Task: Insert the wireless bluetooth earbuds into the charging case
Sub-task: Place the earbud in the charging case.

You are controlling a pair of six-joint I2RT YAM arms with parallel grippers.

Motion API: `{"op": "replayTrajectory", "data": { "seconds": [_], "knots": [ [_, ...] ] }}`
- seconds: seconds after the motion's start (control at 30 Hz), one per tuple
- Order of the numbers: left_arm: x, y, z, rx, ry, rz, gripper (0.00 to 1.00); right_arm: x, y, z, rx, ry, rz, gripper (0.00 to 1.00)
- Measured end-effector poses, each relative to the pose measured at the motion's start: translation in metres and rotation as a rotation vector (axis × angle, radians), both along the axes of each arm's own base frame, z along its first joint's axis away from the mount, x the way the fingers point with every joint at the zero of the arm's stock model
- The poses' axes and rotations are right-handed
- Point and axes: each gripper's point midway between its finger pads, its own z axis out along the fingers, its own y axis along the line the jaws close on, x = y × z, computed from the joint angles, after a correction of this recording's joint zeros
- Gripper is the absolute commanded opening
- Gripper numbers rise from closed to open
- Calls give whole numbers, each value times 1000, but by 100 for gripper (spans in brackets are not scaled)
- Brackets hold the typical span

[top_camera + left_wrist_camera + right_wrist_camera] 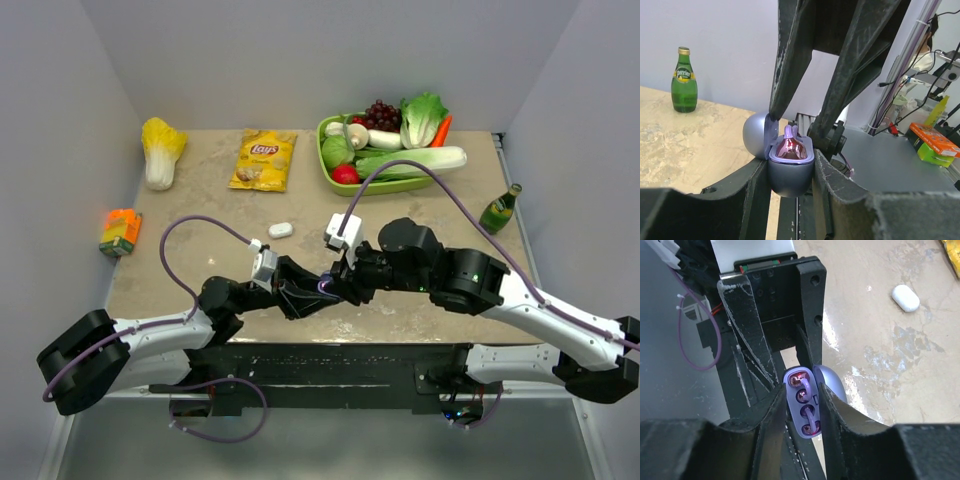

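Note:
The lilac charging case (790,175) stands upright with its lid (756,135) swung open, clamped between my left gripper's (790,167) fingers high above the table. Two lilac earbuds (802,384) (810,423) sit in its wells; one shows in the left wrist view (791,149). My right gripper (802,399) is open, tilted well to the side, with its fingers straddling the top of the case (803,407); nothing is between them but the case. In the top view both grippers meet (325,285). A closed white pebble case (281,230) lies on the table. No white earbuds show.
A green Perrier bottle (500,210) stands at the right edge. A green tray of vegetables (330,165) is at the back, with a Lay's chip bag (263,160), a cabbage (162,150) and an orange carton (121,231) to the left.

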Motion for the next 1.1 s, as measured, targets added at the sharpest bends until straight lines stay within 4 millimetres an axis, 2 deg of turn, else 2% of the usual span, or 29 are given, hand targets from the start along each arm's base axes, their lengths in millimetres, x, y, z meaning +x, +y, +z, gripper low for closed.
{"op": "replayTrajectory", "data": {
  "seconds": [0.13, 0.33, 0.53, 1.1],
  "knots": [
    [0, 0, 0, 0, 0, 1, 0, 1, 1, 9, 27, -3, -9, 36],
    [-2, 0, 0, 0, -5, -9, 0, 6, -3, 19, 59, -24, -50, 26],
    [-2, 0, 1, -2, -7, -9, 0, 7, -3, 19, 60, -20, -61, 12],
    [-2, 0, 1, -3, -8, -9, 0, 5, 7, 6, 27, 15, -30, 3]
  ]
}}
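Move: The open purple case, both earbuds already in it, stands at the right fingertips: its middle about 2 cm below and 1 cm to the right of the right hand, the parted tips still straddling an earbud stem. Its raised lid is roughly 2 cm ahead and 1 cm below. The white case lies on the table about 12 cm ahead, 12 cm left and 20 cm below. The left hand holds the purple case, its middle about 1 cm right of and 1 cm above that hand. Keep the left gripper still, holding the case open. Lift the right gripper about 2 cm clear of the earbud, edging slightly forward, and shut its empty fingers above the case. Then bring the closed tips back down a little over 1 cm and 1 cm left, onto the earbud's stem. ##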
